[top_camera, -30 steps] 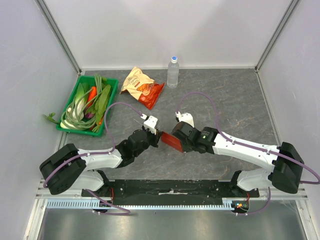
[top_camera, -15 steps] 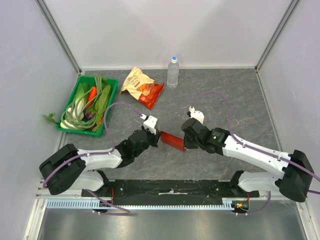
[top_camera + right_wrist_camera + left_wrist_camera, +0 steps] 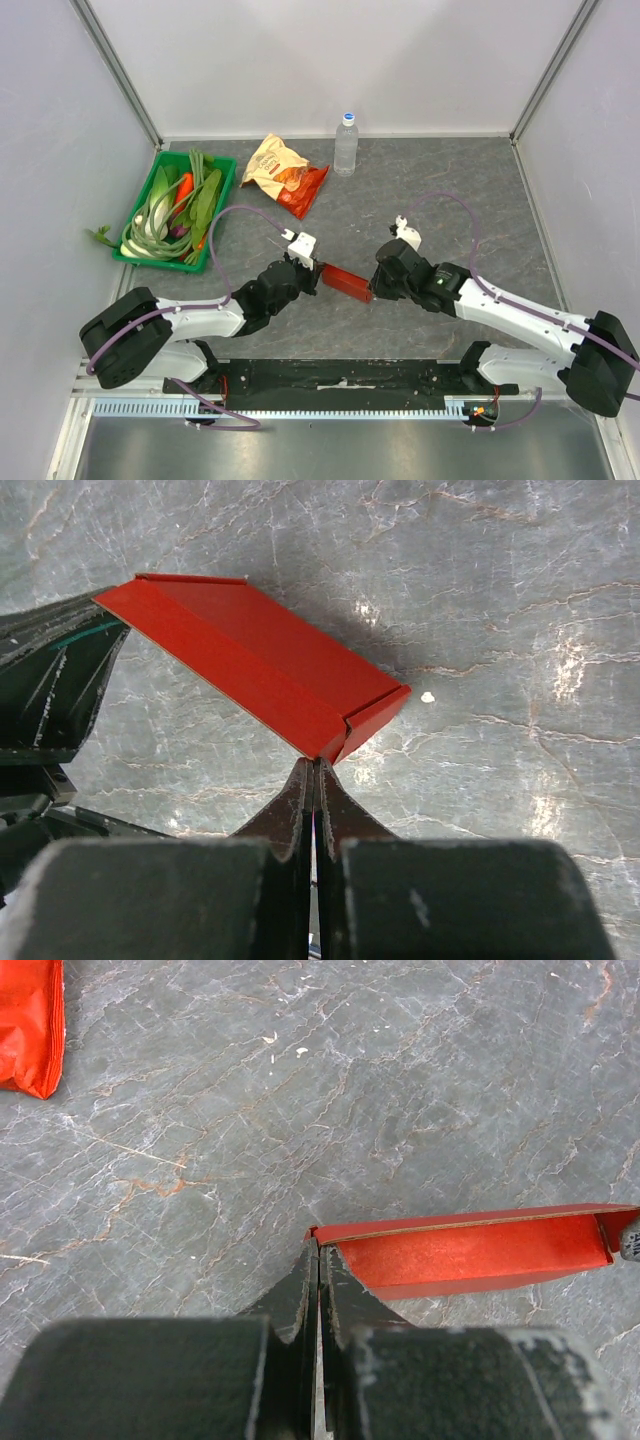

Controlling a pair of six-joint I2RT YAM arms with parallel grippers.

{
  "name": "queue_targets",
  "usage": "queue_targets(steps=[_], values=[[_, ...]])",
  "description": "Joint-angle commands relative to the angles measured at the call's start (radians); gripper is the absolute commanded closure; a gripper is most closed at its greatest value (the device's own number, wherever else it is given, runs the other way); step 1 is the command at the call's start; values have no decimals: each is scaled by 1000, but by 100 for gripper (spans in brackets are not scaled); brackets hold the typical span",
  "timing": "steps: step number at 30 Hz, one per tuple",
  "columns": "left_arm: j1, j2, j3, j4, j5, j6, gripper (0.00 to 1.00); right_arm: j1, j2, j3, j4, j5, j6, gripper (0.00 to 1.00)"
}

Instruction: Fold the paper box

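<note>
The paper box is a bright red, partly folded strip of cardboard held just above the table between the two arms. My left gripper is shut on its left end. In the left wrist view the box runs off to the right from the closed tips of my left gripper. My right gripper is shut with nothing between its fingers. Seen from the right wrist, the right gripper has its tips right at the near corner of the box. The left gripper's dark fingers show at the box's far end.
A green tray of vegetables stands at the back left. An orange-and-red snack bag lies behind the arms, its red edge showing in the left wrist view. A water bottle stands at the back wall.
The right gripper has drawn back to the right, off the top of the box to its right end, uncovering more of the red strip. The left gripper and the box have stayed put.
</note>
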Motion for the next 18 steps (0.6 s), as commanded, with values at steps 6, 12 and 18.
queue_targets(steps=[6, 12, 18], values=[[-38, 46, -25, -136, 47, -33, 98, -27, -36, -31, 237, -70, 107, 100], [-39, 42, -27, -136, 36, -41, 98, -17, -9, 57, 96, -75, -141, 100], [-41, 49, -27, -138, 27, -50, 98, 23, -82, 83, -98, 40, -267, 64]])
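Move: Right at the closed right fingertips is the paper box's right end flap, about 1 cm to the left and 1 cm below; the box's middle lies some 5 cm left of that hand, 3 cm ahead and 2 cm below. From the left hand, which pinches the box's other upper corner, that flap is about 10 cm right and 6 cm back. The snack bag lies far off, roughly 27 cm ahead of the right hand and 18 cm left. Easing off the paper box's right end flap, the right hand first nudges forward a few millimetres with its shut fingertips at the flap. It then backs off and rises about 1 cm, the wrist turning some 10 degrees counter-clockwise, while the fingers open to about a third. The left hand stays put and keeps its pinch on the box's left upper corner. ##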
